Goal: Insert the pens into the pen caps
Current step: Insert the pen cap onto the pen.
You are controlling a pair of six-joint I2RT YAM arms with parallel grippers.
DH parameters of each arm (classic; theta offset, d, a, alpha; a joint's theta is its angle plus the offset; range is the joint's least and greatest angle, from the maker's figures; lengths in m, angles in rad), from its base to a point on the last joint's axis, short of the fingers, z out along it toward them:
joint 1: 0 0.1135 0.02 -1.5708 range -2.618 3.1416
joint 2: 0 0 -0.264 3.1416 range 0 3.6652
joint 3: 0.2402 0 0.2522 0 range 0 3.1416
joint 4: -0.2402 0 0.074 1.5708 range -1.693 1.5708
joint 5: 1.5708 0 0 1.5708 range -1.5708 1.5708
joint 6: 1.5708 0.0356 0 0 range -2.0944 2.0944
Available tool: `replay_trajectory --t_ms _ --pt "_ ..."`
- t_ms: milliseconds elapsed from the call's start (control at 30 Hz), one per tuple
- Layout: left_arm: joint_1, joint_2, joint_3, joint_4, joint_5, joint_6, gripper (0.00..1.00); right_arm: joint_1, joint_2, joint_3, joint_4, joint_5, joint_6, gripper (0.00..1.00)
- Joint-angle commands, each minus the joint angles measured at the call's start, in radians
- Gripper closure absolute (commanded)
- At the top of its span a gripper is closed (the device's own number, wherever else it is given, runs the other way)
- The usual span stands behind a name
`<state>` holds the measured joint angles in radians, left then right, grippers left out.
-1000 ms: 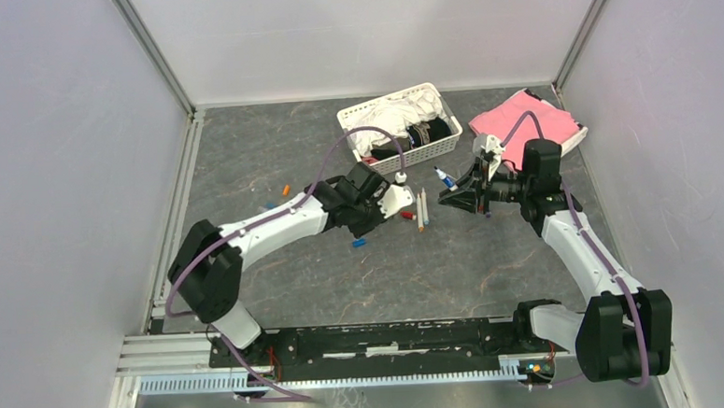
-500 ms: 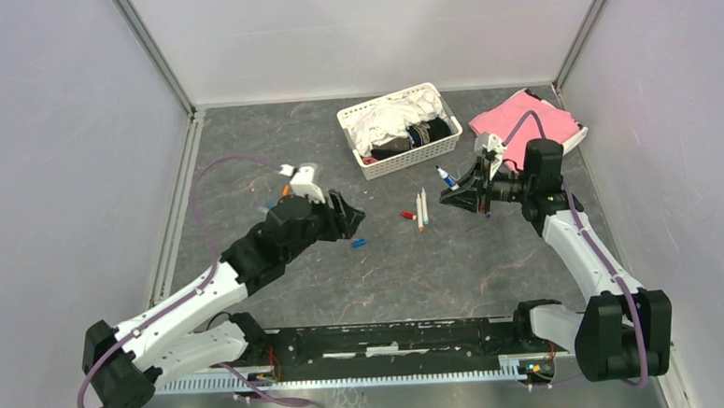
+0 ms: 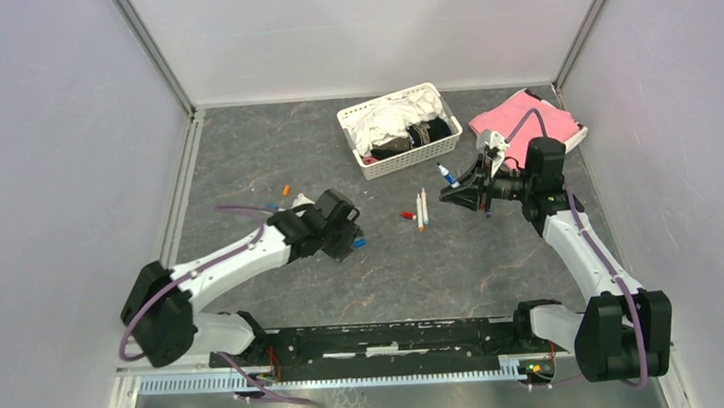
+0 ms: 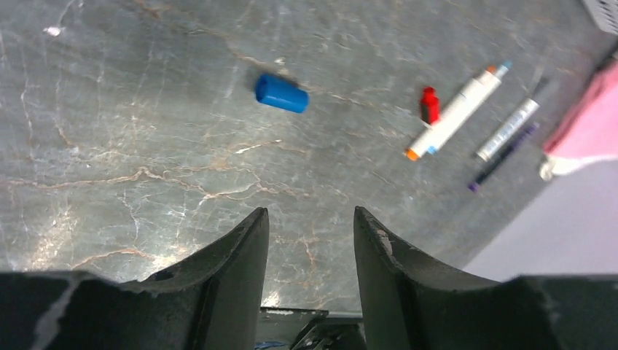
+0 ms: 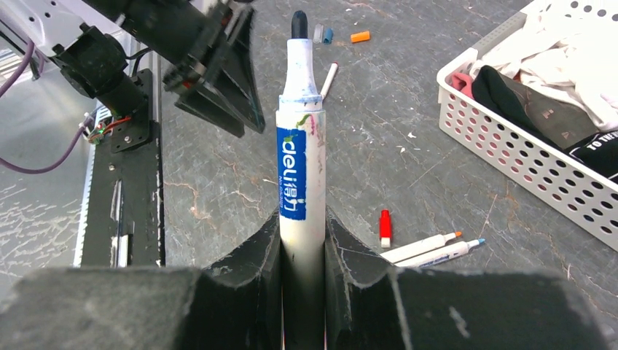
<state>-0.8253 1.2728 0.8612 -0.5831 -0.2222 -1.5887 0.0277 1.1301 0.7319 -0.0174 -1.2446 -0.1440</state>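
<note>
My right gripper (image 5: pixel 302 219) is shut on a thick white pen (image 5: pixel 300 168) with a blue label and a dark bare tip, held above the table (image 3: pixel 451 196). From above, a blue-banded pen (image 3: pixel 446 174) shows beside its fingers; I cannot tell whether it is the held one. My left gripper (image 4: pixel 310 211) stands open and empty, a short way from a blue cap (image 4: pixel 282 93) on the table (image 3: pixel 358 243). Two white pens (image 3: pixel 421 210) with orange and blue tips lie side by side, a red cap (image 3: pixel 407 215) next to them. An orange cap (image 3: pixel 285 189) lies far left.
A white basket (image 3: pixel 375 166) of clothes stands at the back, with a pink cloth (image 3: pixel 527 125) to its right. A thin purple stick (image 4: pixel 503 157) lies beside a slim white pen (image 4: pixel 508 130). The black rail (image 3: pixel 393 338) runs along the near edge.
My left arm has shifted a little and still hovers by the blue cap, its jaws wider apart. The right arm has not moved.
</note>
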Motion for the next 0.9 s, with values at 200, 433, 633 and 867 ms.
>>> replay_trajectory --t_ms 200,433,633,867 --pt "0.001 0.169 0.114 -0.166 -0.048 -0.305 0.45 -0.006 -0.017 -0.002 0.083 -0.044 0.050 1.00" --pt "0.010 0.258 0.143 -0.155 -0.043 -0.342 0.43 -0.005 -0.021 -0.004 0.085 -0.050 0.054 1.00" --pt "0.032 0.348 0.195 -0.158 -0.013 -0.324 0.44 -0.005 -0.023 -0.005 0.088 -0.053 0.055 1.00" --pt "0.071 0.462 0.280 -0.223 0.044 -0.288 0.56 -0.004 -0.023 -0.009 0.089 -0.055 0.055 1.00"
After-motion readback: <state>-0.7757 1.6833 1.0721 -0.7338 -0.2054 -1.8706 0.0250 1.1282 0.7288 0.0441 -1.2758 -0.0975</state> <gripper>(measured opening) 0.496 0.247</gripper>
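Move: The blue pen cap lying on the table is about 5 cm ahead of the empty left hand, 3 cm to its right and 12 cm below. The red cap lies roughly 6 cm farther out than the blue cap and 11 cm to its right, with the two white markers just beyond, about 15 cm right of the blue cap and 7 cm farther out. From the right hand, which holds the uncapped blue marker, the blue cap is some 22 cm left, level in reach and 24 cm below. Down towards the blue pen cap goes the left hand, sinking about 7 cm and easing some 3 cm forward in the last part. Meanwhile the wrist swings the fingers nearer to straight down and turns counter-clockwise, each by about 15 degrees; the fingers stay about half open and touch nothing yet. The right hand stays in place, keeping its grip on the uncapped marker, tip up. ##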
